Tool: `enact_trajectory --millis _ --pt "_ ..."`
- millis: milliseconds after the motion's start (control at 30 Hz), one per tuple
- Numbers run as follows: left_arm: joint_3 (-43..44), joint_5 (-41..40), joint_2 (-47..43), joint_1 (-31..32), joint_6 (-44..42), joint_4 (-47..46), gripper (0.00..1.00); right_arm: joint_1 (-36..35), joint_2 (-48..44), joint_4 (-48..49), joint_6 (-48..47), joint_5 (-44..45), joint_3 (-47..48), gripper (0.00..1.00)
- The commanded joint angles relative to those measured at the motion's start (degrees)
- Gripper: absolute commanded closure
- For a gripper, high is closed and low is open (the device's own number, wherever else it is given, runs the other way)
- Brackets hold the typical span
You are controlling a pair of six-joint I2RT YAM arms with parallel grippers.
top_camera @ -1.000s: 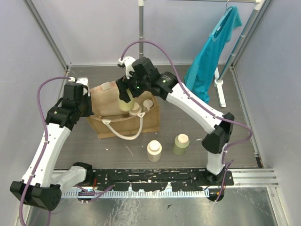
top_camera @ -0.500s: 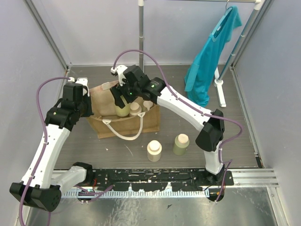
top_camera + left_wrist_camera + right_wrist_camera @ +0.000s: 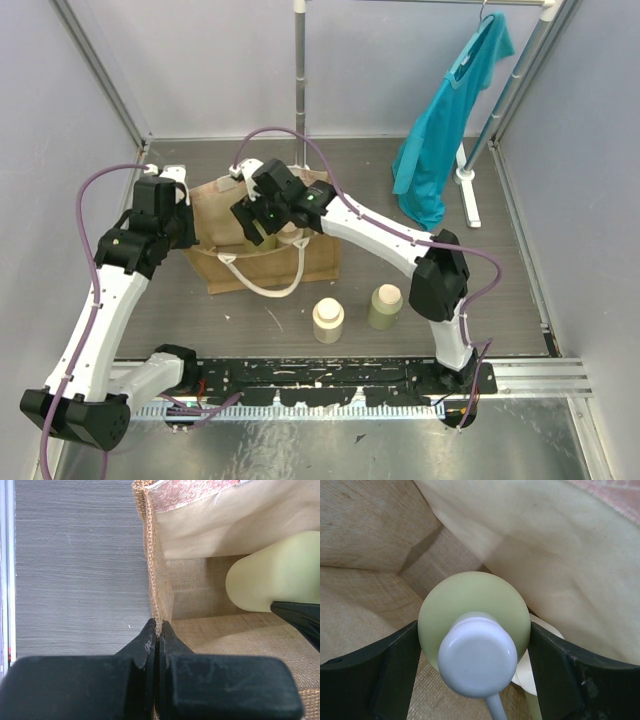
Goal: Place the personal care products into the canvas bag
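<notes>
The tan canvas bag [image 3: 262,268] stands open at the table's middle left. My left gripper [image 3: 187,226] is shut on the bag's left rim [image 3: 151,570], pinching the burlap edge between its fingertips [image 3: 159,630]. My right gripper [image 3: 256,216] reaches down inside the bag, shut on a pale green pump bottle [image 3: 470,611] with a white pump top [image 3: 477,663]. The same bottle [image 3: 274,574] shows in the left wrist view, hanging above the bag's floor. Another cream-capped bottle [image 3: 538,676] stands in the bag beside it. A cream bottle [image 3: 328,320] and a pale green bottle [image 3: 385,306] stand on the table in front of the bag.
A teal shirt [image 3: 452,110] hangs from a rack at the back right, its pole base [image 3: 467,180] on the table. The bag's white rope handle [image 3: 266,282] droops over its front. A vertical pole [image 3: 299,70] rises behind the bag.
My right gripper has carried the pump bottle leftward and lower, into the bag's middle. The left gripper has kept its hold on the rim.
</notes>
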State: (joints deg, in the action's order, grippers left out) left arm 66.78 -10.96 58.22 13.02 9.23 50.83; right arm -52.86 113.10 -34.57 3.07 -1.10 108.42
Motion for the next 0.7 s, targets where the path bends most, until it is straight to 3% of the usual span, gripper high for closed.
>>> enact_trajectory --millis 0,667 --pt "1.1 -0.2 -1.4 -0.1 0.1 -1.1 0.94 0.1 -1.0 6.3 -1.8 4.9 0.6 0.99" --pt "1.7 -0.3 -1.6 -0.1 -0.1 -0.7 0.94 -1.3 6.6 -2.4 -3.3 10.2 3.8 0.95"
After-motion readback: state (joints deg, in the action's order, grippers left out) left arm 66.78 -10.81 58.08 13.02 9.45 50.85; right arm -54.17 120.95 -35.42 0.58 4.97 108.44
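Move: The right gripper already holds the green pump bottle inside the bag mouth. The spot on the canvas bag's floor it is meant for lies nearly straight below, some 17 cm down and 1 cm ahead. The white-capped bottle already in the bag stands about 6 cm to the right and 2 cm ahead, and the near handle's middle is roughly 10 cm back and 2 cm right. From the left gripper, that floor spot is about 15 cm right, 3 cm ahead and 19 cm below. Lower the right gripper about 7 cm almost straight down towards the bag's floor, beside the white-capped bottle, keeping the fingers shut round the green pump bottle and tipping them about 10 degrees steeper on the way. Hold the left gripper where it is, still pinching the bag's left rim. ##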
